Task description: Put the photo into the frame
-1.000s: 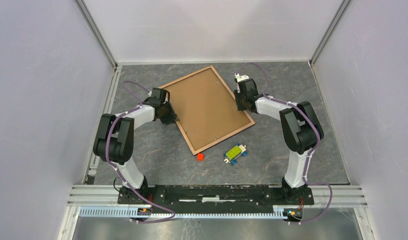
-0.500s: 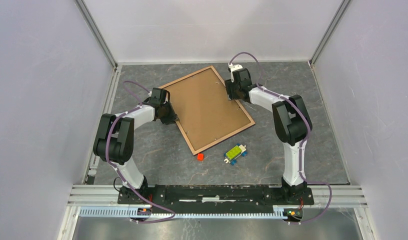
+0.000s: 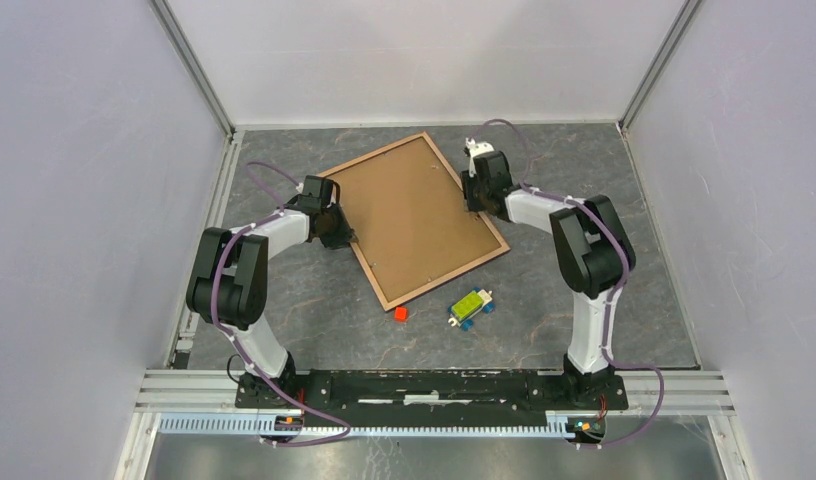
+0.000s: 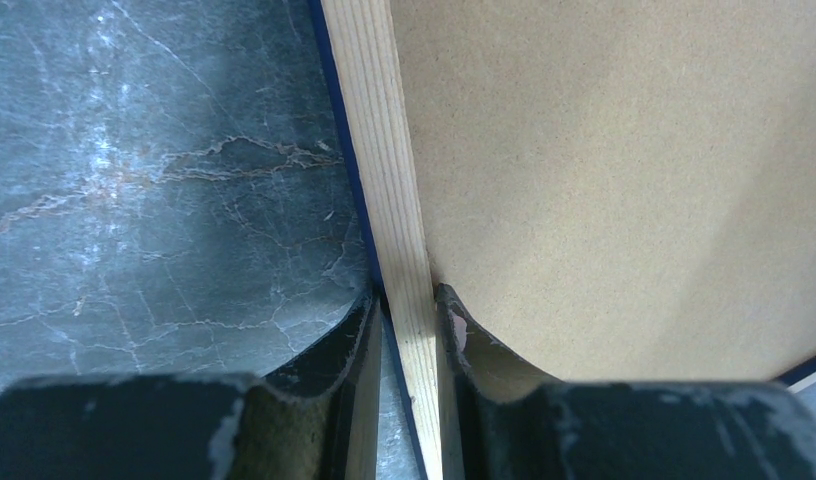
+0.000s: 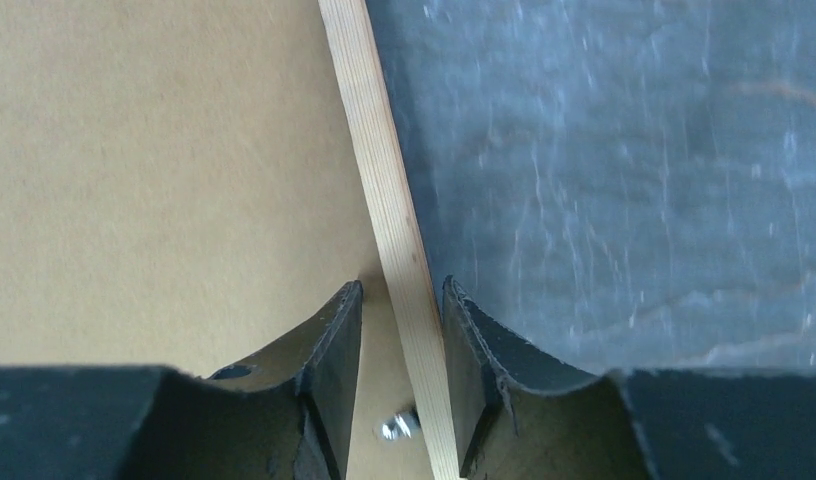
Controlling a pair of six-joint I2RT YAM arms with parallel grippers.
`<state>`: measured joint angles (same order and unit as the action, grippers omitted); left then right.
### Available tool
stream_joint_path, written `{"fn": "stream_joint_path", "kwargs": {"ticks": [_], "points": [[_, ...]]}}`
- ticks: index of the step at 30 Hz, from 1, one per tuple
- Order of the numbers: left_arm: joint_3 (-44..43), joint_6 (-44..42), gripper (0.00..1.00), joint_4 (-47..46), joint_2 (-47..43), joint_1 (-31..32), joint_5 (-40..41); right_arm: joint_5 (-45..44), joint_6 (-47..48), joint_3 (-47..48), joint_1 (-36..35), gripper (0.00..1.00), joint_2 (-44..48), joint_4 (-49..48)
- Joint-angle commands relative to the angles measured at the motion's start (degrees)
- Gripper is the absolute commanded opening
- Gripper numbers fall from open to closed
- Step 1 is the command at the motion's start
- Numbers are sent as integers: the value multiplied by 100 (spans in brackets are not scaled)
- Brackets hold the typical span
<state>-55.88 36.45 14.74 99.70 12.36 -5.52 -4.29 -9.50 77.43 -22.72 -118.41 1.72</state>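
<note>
The frame (image 3: pixel 374 155) lies flat and askew on the table, pale wood side up, with the brown backing board (image 3: pixel 414 215) filling it. The photo is hidden. My left gripper (image 3: pixel 336 232) is shut on the frame's left rail (image 4: pixel 379 150); both fingers of the left gripper (image 4: pixel 406 295) press the wood, and a dark blue edge shows beneath. My right gripper (image 3: pixel 474 203) straddles the right rail (image 5: pixel 379 170). The right gripper (image 5: pixel 402 290) is open, with a gap between its left finger (image 5: pixel 339 330) and the rail.
A small red cube (image 3: pixel 401 314) and a green-and-yellow toy car (image 3: pixel 470 305) lie on the dark marbled table (image 3: pixel 284 300) near the frame's lower corner. A metal tab (image 5: pixel 396 427) sits on the backing board (image 5: pixel 154 170) by the rail. Grey walls close in on three sides.
My right gripper swung up along the right rail toward the far corner, then came part of the way back. The left arm and the frame have stayed put.
</note>
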Motion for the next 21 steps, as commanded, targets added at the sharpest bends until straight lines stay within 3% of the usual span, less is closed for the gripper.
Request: {"fn": "stream_joint_path", "kwargs": {"ticks": [1,5,8,13,21], "points": [[172,-114,12,334,72,21,314,331,-425,-1090,-129,40,827,-439],[131,-95,3,380,141,11,290,291,-416,-1993,-164,41,1449,-1001],[129,-108,2,405,159,12,288,-46,-173,-1914,-166,52,1489,-898],[120,-137,2,409,136,25,254,-505,462,-730,-147,74,896,-450],[169,-138,2,416,19,103,337,-221,718,760,-151,78,-99,-315]]}}
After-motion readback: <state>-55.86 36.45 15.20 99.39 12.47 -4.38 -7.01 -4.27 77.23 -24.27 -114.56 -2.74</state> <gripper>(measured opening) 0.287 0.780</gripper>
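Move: The right fingers already straddle the frame's right rail; that rail's middle lies about 2 cm ahead and 1 cm left of this hand, 1 cm below it. The frame's middle is some 11 cm to its left and 1 cm back. The toy car sits about 25 cm back, straight behind; the red block 27 cm back and 12 cm left. From the left hand, clamped on the left rail, the frame's middle is about 7 cm ahead and 9 cm right. Back and slightly right along the right rail, the right hand drags about 6.5 cm with the rail between its loosely closed fingers; then they open wide, let go, and the hand swings forward some 8 cm while rising nearly 5, fingertips tilting outward about 10 degrees. The left hand stays put, keeping its pinch on the left rail as the pivot. ##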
